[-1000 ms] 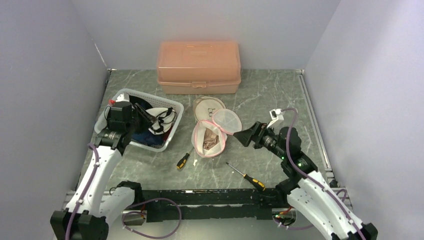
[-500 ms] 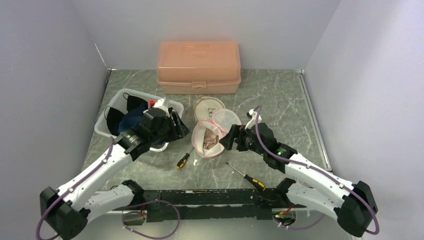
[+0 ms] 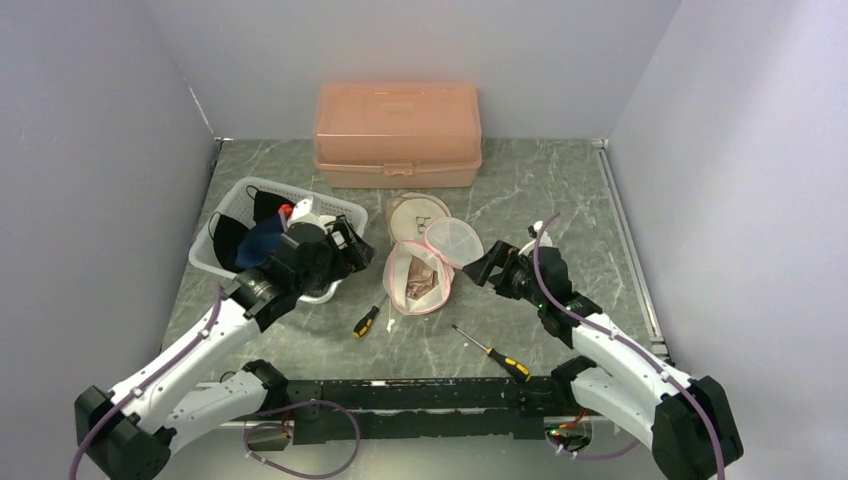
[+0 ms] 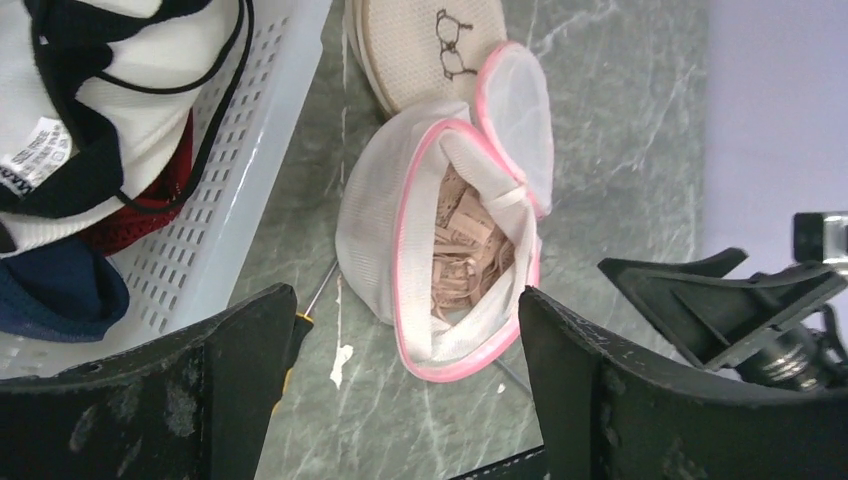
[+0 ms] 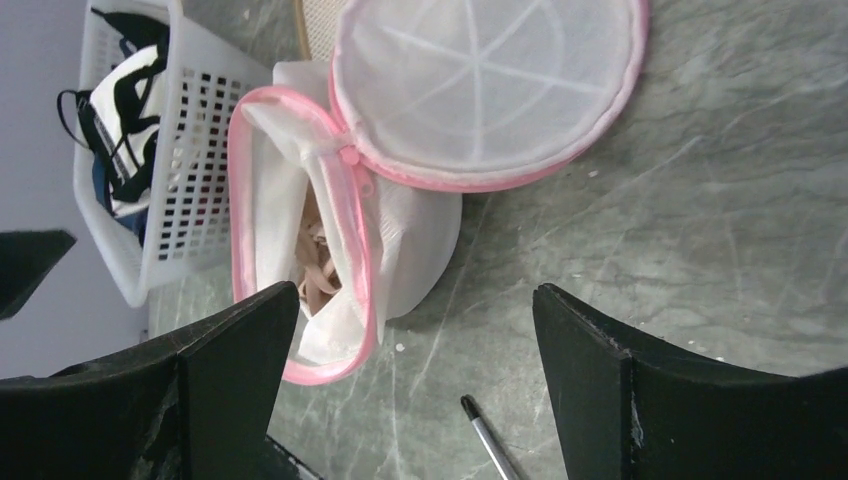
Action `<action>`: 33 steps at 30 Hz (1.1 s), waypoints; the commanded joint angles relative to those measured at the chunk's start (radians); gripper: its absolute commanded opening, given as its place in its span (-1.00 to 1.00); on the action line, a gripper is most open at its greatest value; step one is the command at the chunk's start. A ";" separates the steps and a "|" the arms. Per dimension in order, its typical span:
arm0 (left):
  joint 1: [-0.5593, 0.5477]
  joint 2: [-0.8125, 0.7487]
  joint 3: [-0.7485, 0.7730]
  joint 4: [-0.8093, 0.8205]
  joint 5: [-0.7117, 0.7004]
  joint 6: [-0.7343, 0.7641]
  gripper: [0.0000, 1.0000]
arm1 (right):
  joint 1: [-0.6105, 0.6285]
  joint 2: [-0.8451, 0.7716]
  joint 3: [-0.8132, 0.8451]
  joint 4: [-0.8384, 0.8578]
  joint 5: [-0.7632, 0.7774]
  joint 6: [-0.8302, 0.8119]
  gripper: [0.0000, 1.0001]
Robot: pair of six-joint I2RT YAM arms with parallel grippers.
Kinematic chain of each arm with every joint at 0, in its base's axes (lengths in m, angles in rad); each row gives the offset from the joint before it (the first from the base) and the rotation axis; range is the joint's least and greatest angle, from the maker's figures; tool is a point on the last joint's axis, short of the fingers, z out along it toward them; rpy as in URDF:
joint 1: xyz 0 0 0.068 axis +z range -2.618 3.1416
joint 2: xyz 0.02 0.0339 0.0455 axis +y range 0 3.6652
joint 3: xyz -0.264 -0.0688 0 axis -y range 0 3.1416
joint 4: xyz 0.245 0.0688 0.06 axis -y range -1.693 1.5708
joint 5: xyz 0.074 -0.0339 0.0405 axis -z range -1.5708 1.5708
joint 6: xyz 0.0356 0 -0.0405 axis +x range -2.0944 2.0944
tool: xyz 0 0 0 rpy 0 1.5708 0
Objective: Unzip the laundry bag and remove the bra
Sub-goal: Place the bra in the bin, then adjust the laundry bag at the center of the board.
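Note:
The laundry bag [image 3: 400, 290] is white mesh with pink trim and lies unzipped at the table's middle, its round lid [image 3: 455, 240] flipped back. A beige bra [image 3: 420, 280] is bunched inside. My left gripper [image 3: 350, 250] hovers just left of the bag, open and empty. In the left wrist view the left gripper [image 4: 408, 293] frames the bag [image 4: 375, 220] and the bra [image 4: 465, 250]. My right gripper [image 3: 480, 268] is open just right of the bag. The right wrist view shows the right gripper [image 5: 417, 290] above bare table beside the bag [image 5: 275, 190], with the bra [image 5: 318, 260] showing.
A white basket [image 3: 340, 203] of clothes stands to the left. A pink lidded box [image 3: 398, 135] sits at the back. A round beige pouch [image 3: 418, 212] lies behind the bag. Two screwdrivers [image 3: 366, 321] [image 3: 492, 353] lie in front.
My left gripper swung from over the basket to the bag's left side and opened wide. My right gripper came in toward the bag's right side, open throughout.

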 commanded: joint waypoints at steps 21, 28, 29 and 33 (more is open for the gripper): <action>-0.053 0.465 0.069 0.168 0.273 0.136 0.40 | 0.268 0.341 0.233 -0.043 0.156 -0.153 0.10; -0.066 0.539 0.077 0.192 0.256 0.151 -0.37 | 0.274 0.299 0.236 -0.122 0.218 -0.177 -0.43; -0.069 0.546 0.074 0.205 0.262 0.156 -0.47 | 0.274 0.282 0.233 -0.142 0.236 -0.186 -0.47; -0.099 0.585 0.085 0.238 0.288 0.187 -0.87 | 0.275 0.221 0.202 -0.193 0.271 -0.204 -0.63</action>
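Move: The laundry bag, open with the bra inside, has its middle about 14 cm right of the left hand, 2 cm ahead and 15 cm below; its left rim is nearer. The bin lies roughly 16 cm left of that hand and 11 cm farther out, and the near screwdriver is some 3 cm right, 2 cm back and 19 cm down. From the right hand the bag is about 12 cm left, level in reach and 7 cm below, its mesh lid 5 cm left, 8 cm ahead. The left hand sinks about 13 cm and slides 8 cm right, away from the bin and onto the bag's near-left rim, tipping its fingers downward and turning some 20 degrees clockwise, then closes them late to pinch the pink-edged mesh. Meanwhile the right hand goes about 6 cm left and 4 cm down to the bag's right rim, rolling its left side down by nearly 20 degrees, closes most of the way, and eases back right a little at the end, with no grip on the rim to be seen. ##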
